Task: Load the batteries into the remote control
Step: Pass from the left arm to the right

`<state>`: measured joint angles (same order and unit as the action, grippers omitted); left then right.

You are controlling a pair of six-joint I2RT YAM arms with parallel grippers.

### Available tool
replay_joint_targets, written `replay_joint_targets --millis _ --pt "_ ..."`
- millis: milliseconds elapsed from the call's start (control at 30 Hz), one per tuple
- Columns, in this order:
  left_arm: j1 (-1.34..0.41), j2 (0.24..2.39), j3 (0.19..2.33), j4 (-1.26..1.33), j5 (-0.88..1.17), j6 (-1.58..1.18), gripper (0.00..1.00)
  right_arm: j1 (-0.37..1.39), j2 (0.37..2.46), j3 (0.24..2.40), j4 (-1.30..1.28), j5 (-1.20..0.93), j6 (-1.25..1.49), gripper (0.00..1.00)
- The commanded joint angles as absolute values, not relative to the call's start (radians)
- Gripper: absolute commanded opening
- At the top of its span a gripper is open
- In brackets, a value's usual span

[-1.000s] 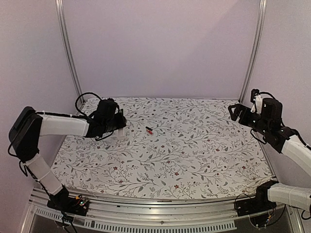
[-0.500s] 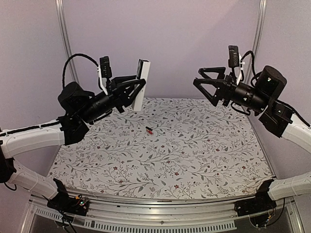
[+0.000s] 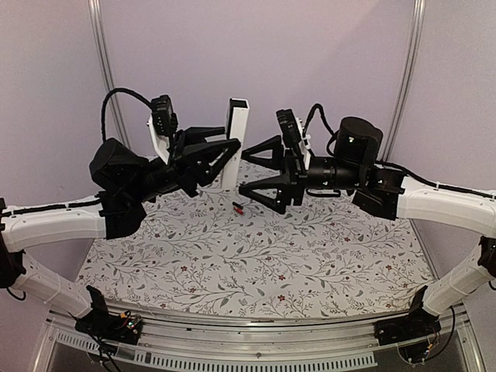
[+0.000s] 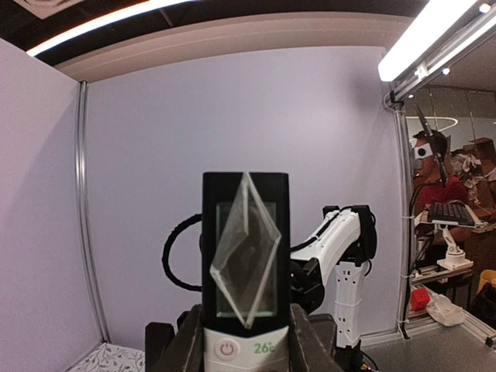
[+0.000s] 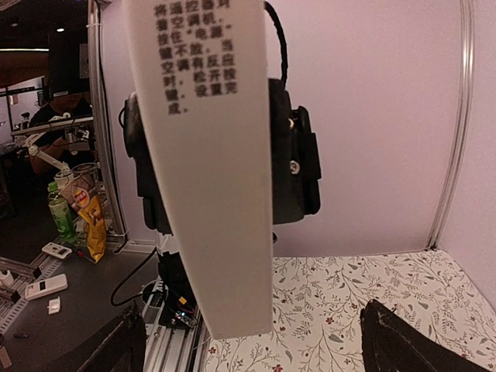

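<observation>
My left gripper [image 3: 226,153] is shut on the middle of the remote control [image 3: 235,139] and holds it upright, high above the table. In the left wrist view the remote control [image 4: 246,256] shows its dark screen and a round power button, with the left gripper [image 4: 246,345] clamped on both sides. My right gripper [image 3: 262,174] stands open, facing the remote from the right, close but not touching it. The right wrist view shows the remote control's [image 5: 208,155] plain white back with printed text, above the right gripper [image 5: 256,345]. One of the batteries [image 3: 239,208], black and red, lies on the floral cloth below.
The floral cloth [image 3: 310,248] covers the table between pale walls with metal corner rails [image 3: 105,70]. The right arm's white links [image 3: 442,203] reach in from the right. Beyond the cell's left side a cluttered bench [image 5: 54,256] shows.
Both arms rose from low at the table's sides. The left lifted the remote upright into the air. The right swung in to the middle, jaws wide, facing the remote.
</observation>
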<state>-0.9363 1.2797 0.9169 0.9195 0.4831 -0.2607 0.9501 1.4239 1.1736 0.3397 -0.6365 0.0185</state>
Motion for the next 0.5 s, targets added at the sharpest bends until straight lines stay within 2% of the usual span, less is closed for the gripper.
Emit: replay_joint_targets --millis 0,100,200,400,467 --pt "-0.954 1.313 0.917 1.003 0.504 -0.303 0.00 0.979 1.453 1.203 0.444 -0.693 -0.018 0.93" --pt "-0.960 1.324 0.924 1.002 0.505 -0.298 0.00 0.979 1.470 1.203 0.479 -0.696 -0.005 0.87" --pt "-0.962 1.331 0.925 0.999 0.497 -0.299 0.00 0.979 1.489 1.205 0.514 -0.701 0.043 0.74" --pt "-0.963 1.329 0.921 0.995 0.491 -0.295 0.00 0.980 1.512 1.204 0.538 -0.702 0.065 0.34" --pt "-0.963 1.327 0.915 0.992 0.479 -0.290 0.00 0.980 1.510 1.205 0.539 -0.703 0.067 0.17"
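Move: The remote control stands upright in the left fingers, its middle about at the left hand point. For the right hand, that middle lies some 3 cm to the left, 1 cm back and 5 cm above; its free lower end hangs just in front of the open fingers. The left fingertips are about 4 cm left of the right hand point, 1 cm back and 5 cm higher. From the left hand, the right gripper waits about 4 cm right, 1 cm forward and 5 cm below. Leftward and slightly back, the right hand eases about 2 cm onto the remote control's lower part, rising a touch and rolling some 5 degrees, while its wide-open fingers shut around the two edges. The left hand keeps its grip and brings the remote control about 1 cm right and 1 cm down to meet it. ##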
